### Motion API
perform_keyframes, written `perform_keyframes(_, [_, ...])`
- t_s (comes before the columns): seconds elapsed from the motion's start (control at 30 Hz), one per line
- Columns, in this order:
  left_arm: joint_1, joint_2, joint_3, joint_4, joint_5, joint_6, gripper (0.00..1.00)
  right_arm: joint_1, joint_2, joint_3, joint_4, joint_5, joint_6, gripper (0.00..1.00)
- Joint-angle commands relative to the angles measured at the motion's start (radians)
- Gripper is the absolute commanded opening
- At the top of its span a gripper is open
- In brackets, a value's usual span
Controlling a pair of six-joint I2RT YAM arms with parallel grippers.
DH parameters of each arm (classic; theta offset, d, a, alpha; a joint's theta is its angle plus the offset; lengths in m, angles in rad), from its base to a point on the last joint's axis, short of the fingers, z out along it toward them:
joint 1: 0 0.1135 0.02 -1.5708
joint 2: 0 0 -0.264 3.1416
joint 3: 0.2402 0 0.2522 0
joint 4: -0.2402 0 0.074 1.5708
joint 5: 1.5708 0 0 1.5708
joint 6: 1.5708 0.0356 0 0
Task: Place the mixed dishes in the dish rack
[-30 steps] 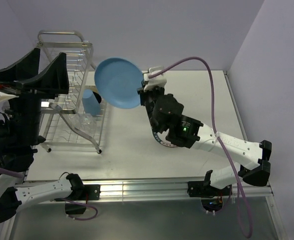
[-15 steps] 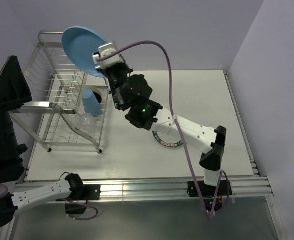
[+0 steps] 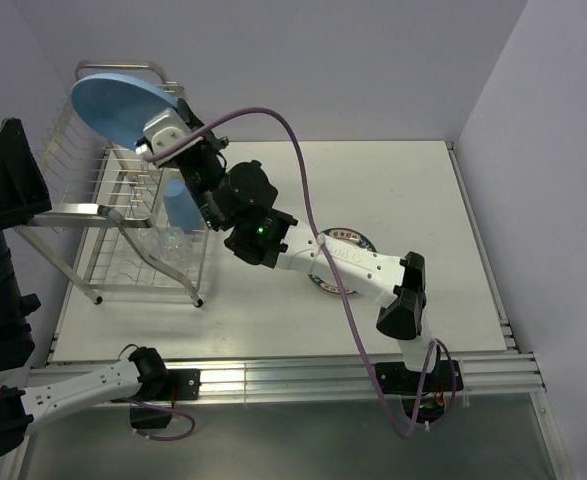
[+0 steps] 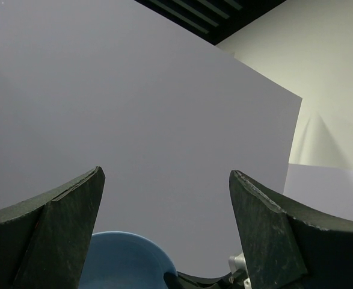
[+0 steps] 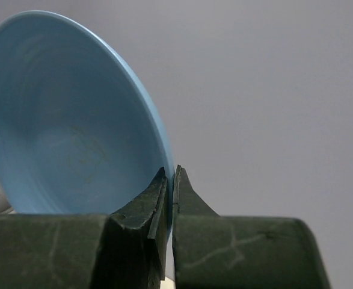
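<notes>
My right gripper (image 3: 145, 138) is shut on the rim of the plain light-blue plate (image 3: 116, 104) and holds it tilted above the top tier of the silver wire dish rack (image 3: 123, 215). In the right wrist view the fingertips (image 5: 164, 180) pinch the plate's edge (image 5: 74, 132). The light-blue cup (image 3: 180, 207) and clear glasses (image 3: 169, 240) sit in the rack's lower tier. The white plate with the lettered rim (image 3: 351, 240) lies on the table, partly hidden under the right arm. My left gripper (image 4: 164, 176) is open and empty, raised at the left; the blue plate (image 4: 125, 262) shows below it. The black bowl is hidden.
The left arm's big black finger (image 3: 11, 165) stands at the frame's left edge beside the rack. The right arm's purple cable (image 3: 303, 190) loops over the table. Walls close in behind the rack and on the right.
My right arm has swung the blue plate leftward, from beside the rack to above its top tier. The left gripper has drawn back to the left, partly out of the top view.
</notes>
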Motion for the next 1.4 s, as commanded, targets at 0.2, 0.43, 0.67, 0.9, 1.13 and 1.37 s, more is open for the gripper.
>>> perform_keyframes(0.2, [-0.004, -0.023, 0.034, 0.007, 0.054, -0.028, 0.88, 0.055, 0.105, 0.185, -0.017, -0.188, -0.113, 0.0])
perform_keyframes(0.43, [-0.004, -0.029, 0.068, -0.014, 0.056, -0.052, 0.88, 0.058, 0.176, 0.271, -0.082, -0.242, -0.109, 0.0])
perform_keyframes(0.67, [-0.004, -0.03, 0.077, -0.019, 0.056, -0.061, 0.88, 0.058, 0.185, 0.237, -0.098, -0.252, -0.092, 0.0])
perform_keyframes(0.9, [-0.004, -0.032, 0.086, -0.027, 0.047, -0.066, 0.87, 0.055, 0.202, 0.234, -0.126, -0.259, -0.058, 0.0])
perform_keyframes(1.13, [-0.004, -0.032, 0.098, -0.034, 0.042, -0.072, 0.87, 0.048, 0.251, 0.285, -0.161, -0.271, -0.037, 0.0])
perform_keyframes(1.37, [-0.004, -0.036, 0.091, -0.033, 0.036, -0.075, 0.86, 0.037, 0.294, 0.335, -0.178, -0.286, -0.027, 0.0])
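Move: The right hand holds the blue plate by its rim. The middle of the dish rack's top tier lies about 17 cm to its left, level with it fore and aft, some 13 cm below. On the lower tier, roughly 43 cm below, the blue cup stands 7 cm ahead and 7 cm left, the glasses 11 cm left and no farther out. From the left hand, the top tier is about 19 cm ahead, 8 cm left, 26 cm down. Right hand, still pinching the plate, swings 12 cm left, then sinks 5, over the rack; left backs off. ##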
